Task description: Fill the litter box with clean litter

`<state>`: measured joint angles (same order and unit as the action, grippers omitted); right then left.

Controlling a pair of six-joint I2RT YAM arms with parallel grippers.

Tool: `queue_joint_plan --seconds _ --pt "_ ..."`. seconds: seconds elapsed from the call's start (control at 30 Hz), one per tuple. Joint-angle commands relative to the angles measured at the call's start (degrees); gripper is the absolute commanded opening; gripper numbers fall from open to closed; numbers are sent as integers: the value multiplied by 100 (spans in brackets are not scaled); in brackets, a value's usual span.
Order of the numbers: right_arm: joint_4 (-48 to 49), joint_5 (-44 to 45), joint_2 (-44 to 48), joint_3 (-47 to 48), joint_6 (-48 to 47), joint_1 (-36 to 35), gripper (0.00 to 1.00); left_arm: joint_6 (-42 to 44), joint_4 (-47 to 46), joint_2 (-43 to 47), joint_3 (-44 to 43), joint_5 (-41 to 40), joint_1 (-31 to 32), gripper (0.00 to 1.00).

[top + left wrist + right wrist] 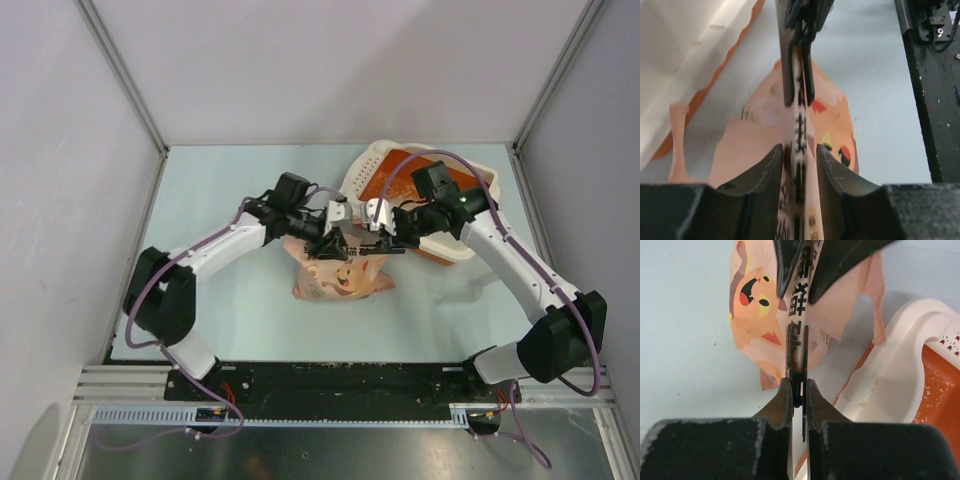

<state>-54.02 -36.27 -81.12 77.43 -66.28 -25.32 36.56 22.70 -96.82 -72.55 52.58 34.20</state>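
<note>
The pink cat-printed bag point(340, 272) hangs between both grippers over the table, just in front of the litter box point(365, 165). My right gripper point(799, 385) is shut on the bag's printed top edge point(797, 340). My left gripper point(799, 150) faces it with jaws apart, the same edge passing between its fingers point(771, 165). The litter box point(890, 385) has a cream rim and an orange inside, where a few pale grains of clean litter point(935, 397) lie scattered. In the top view both grippers, left point(335, 235) and right point(375, 232), meet nose to nose above the bag.
The litter box sits at the back right, tilted, its perforated ledge point(372, 158) toward the left. White enclosure walls surround the pale table point(220, 180). A black mounting rail point(930, 100) runs along the near edge.
</note>
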Motion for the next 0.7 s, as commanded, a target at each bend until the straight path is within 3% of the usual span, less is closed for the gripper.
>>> queue_joint_plan --seconds 0.0,0.3,0.4,0.57,0.67 --pt "137 138 -9 141 10 -201 0 106 42 777 556 -28 -457 36" --pt "366 243 -105 141 203 -500 0 264 86 1332 1190 -116 -1002 26" --pt "453 278 -167 141 317 -605 0 291 94 1306 1182 -46 -1003 20" --pt "638 226 -281 141 642 -685 0 256 94 1288 1103 60 -1003 1" --pt "691 164 -343 132 757 -728 0 256 94 1323 1103 68 -1003 0"
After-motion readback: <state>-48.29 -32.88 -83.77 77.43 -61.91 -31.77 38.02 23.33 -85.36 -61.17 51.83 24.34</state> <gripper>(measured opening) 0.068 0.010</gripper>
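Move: The left hand's part-open fingers straddle the bag's rolled top, whose left end is about 8 cm to their left at nearly the same height. The bag's body is some 6 cm back and 8 cm below, and the litter box is about 18 cm right and 11 cm ahead. The right hand holds the black clip; the rolled top's middle lies about 7 cm to its left, slightly below, and the litter box 11 cm right and 10 cm ahead. Leftward along the rolled top, the left hand slips about 7.5 cm from beside the clip to the roll's left end, swinging some 10 degrees counter-clockwise, then stops and shuts its fingers to pinch it. The right hand keeps its grip on the clip, whose jaws still straddle the roll, and follows left about 3.5 cm, sinking slightly at the end. ##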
